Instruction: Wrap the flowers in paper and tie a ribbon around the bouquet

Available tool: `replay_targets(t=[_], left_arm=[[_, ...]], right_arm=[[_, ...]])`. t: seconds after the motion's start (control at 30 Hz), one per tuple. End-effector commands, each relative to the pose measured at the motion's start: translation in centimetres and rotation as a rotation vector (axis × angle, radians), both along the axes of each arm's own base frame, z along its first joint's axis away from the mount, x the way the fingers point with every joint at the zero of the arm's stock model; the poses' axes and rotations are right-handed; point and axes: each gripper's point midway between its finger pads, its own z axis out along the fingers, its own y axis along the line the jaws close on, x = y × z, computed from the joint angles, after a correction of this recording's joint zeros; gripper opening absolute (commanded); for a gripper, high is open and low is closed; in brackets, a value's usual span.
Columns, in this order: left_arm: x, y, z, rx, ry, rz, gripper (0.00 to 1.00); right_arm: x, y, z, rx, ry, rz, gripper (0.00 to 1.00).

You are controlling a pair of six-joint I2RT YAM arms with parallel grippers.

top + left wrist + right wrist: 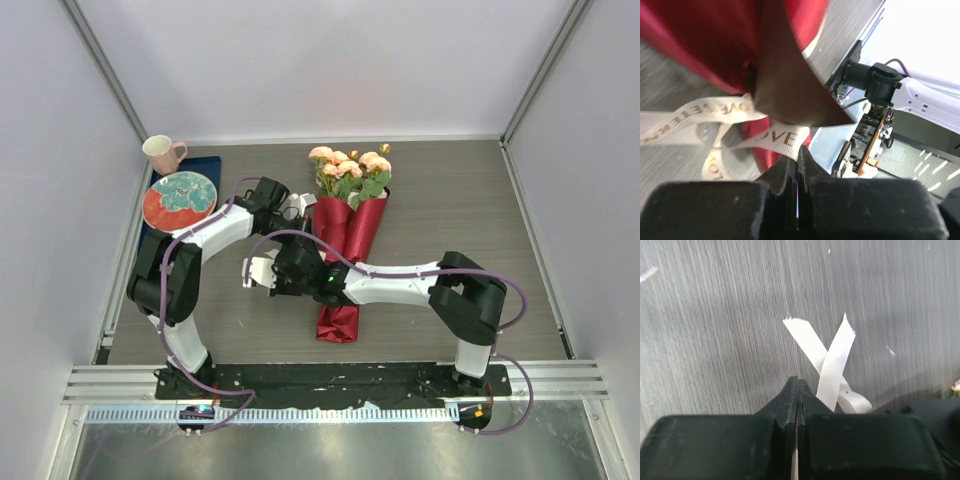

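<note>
The bouquet lies in the middle of the table, its pink-peach flowers [350, 166] pointing to the far side and the red paper [345, 232] wrapped round the stems. My left gripper [292, 207] sits just left of the wrap; in the left wrist view it [797, 149] is shut on the cream ribbon [695, 113], gold-lettered, which runs under the paper [715, 40]. My right gripper [258, 272] is lower left of the bouquet. In the right wrist view it [797, 380] is shut, a cream sliver shows between its fingers, and two ribbon [832, 352] ends cross just beyond it.
At the back left, a pink mug [162, 153] and a red-and-teal plate [180, 199] sit on a dark blue tray [207, 164]. White walls with metal posts enclose the table on three sides. The right arm lies across the paper's lower part.
</note>
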Motion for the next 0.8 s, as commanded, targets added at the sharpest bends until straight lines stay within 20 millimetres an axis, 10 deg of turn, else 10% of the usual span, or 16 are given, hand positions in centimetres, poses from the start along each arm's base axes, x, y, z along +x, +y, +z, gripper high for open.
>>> replay_targets(t=[0.0,0.17,0.77], left_arm=[[-1.7,1.3,-0.9,0.059,0.074,0.009,0.00],[-1.7,0.8,-0.3,0.018,0.084,0.000,0.00],[-1.0,-0.4,1.5,-0.051,0.092,0.000,0.03]], right_arm=[[2.1,0.4,6.5,0.187,-0.053,-0.077,0.01],[6.0,-0.6,5.9,0.067,-0.214,-0.270,0.31],[9.6,-2.5,1.5,-0.213,-0.380,-0.340,0.43]])
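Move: The ribbon strip I want next lies about 6 cm ahead of my shut right fingertips, 2 cm to their right and some 4 cm below. Its tail ends are roughly 9 cm ahead, 4 cm left and 6 cm down, and the waist of the paper bouquet about 3 cm ahead, 14 cm right and 5 cm down. My left hand still pinches the ribbon's LOVE loop; from it the bouquet waist is level, 6 cm right and 9 cm below, the strip 2 cm ahead, 6 cm left and 8 cm below. I spread my shut right fingers to nearly half open, first lifting about 3 cm, then reaching forward and down along the ribbon, ending some 5 cm farther out, with the fingers swung clockwise to point more forward and the tips on either side of the strip. My left hand keeps its pinch on the LOVE loop, dips about a centimetre and comes back up while easing 2 cm forward. ##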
